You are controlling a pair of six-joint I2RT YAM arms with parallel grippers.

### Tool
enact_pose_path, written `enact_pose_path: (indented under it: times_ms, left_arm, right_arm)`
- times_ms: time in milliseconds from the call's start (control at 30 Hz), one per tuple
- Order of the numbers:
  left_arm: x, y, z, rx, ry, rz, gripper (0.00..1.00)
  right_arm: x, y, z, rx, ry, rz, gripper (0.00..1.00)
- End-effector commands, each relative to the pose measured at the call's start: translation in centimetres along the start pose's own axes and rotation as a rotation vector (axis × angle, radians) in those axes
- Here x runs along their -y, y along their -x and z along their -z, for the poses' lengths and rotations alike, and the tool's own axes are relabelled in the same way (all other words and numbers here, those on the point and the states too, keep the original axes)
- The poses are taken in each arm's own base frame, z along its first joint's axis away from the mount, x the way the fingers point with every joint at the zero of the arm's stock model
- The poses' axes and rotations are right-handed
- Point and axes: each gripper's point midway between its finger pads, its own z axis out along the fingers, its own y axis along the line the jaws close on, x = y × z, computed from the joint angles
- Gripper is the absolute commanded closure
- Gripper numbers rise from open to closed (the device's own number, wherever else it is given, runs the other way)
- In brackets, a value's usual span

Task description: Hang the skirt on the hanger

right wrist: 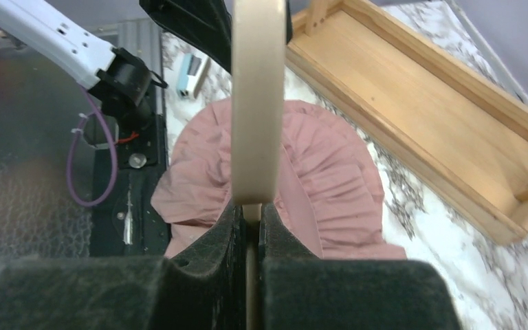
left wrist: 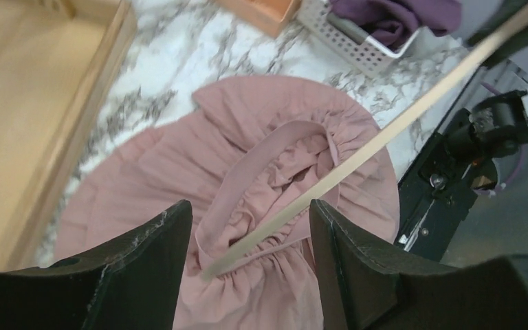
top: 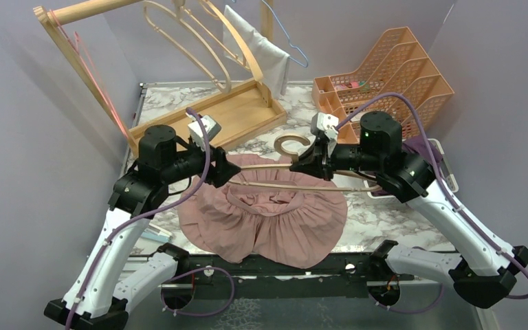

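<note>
The pink skirt (top: pixel 268 223) lies spread on the marble table, waistband up. A pale wooden hanger (top: pixel 295 184) hangs level well above it, its hook (top: pixel 290 144) pointing to the back. My right gripper (top: pixel 311 163) is shut on the hanger (right wrist: pixel 256 103) near its middle, and the bar runs straight out from between the fingers (right wrist: pixel 230 227). My left gripper (top: pixel 218 170) is open at the hanger's left end. In the left wrist view the bar's tip (left wrist: pixel 213 265) sits at the skirt's gathered waistband (left wrist: pixel 247 175), between the spread fingers (left wrist: pixel 155 254) without touching them.
A wooden rack with a tray base (top: pixel 213 117) and spare hangers (top: pixel 199 41) stands at the back left. An orange tiered organiser (top: pixel 385 75) is at the back right. A white basket with purple cloth (left wrist: pixel 378 31) sits right of the skirt.
</note>
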Motion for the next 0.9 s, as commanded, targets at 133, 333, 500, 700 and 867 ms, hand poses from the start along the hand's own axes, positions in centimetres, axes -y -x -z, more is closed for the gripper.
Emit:
enact_pose_path:
  times_ms: [133, 333, 500, 700, 867]
  left_arm:
    - [-5.0, -7.9, -1.2, -0.216, 0.341, 0.409, 0.39]
    - [-5.5, -13.5, -2.7, -0.419, 0.377, 0.563, 0.6]
    - [-4.9, -15.2, -3.7, -0.478, 0.337, 0.623, 0.65]
    - [-4.9, -17.1, -4.0, -0.536, 0.347, 0.663, 0.7]
    - [-5.3, -17.9, -4.6, -0.559, 0.358, 0.684, 0.73]
  right_arm:
    - [1.3, -4.4, 1.4, -0.134, -0.154, -0.056, 0.99]
    - [0.8, -6.4, 1.2, -0.189, -0.128, -0.094, 0.99]
    - [0.5, -7.8, 0.8, -0.219, -0.106, -0.114, 0.99]
    - [0.6, -8.9, 0.0, -0.234, -0.088, -0.135, 0.99]
    - [0.4, -9.2, -0.5, -0.227, -0.067, -0.14, 0.99]
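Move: The skirt's open waistband lies flat under both hands. Its left end, which the left hand goes for, is roughly 2 cm ahead, 3 cm left and 25 cm below that hand. The hanger's free left end is still at that hand's open fingers, some 2 cm back, 1 cm left and 2 cm below. The wooden tray's middle lies about 22 cm ahead, 9 cm left and 27 cm below it. For the right hand, holding the hanger, the waistband opening's middle is about 3 cm ahead, 6 cm left and 30 cm down. Towards the left end of the skirt's waistband the left hand drops about 18 cm, tipping its fingers from nearly level to steeply down and partly closing them, with no clear touch on the cloth yet. The right hand keeps its pinch on the hanger and lowers it about 9 cm towards the waistband opening, easing slightly right and tilting its fingers down so the free end dips. ##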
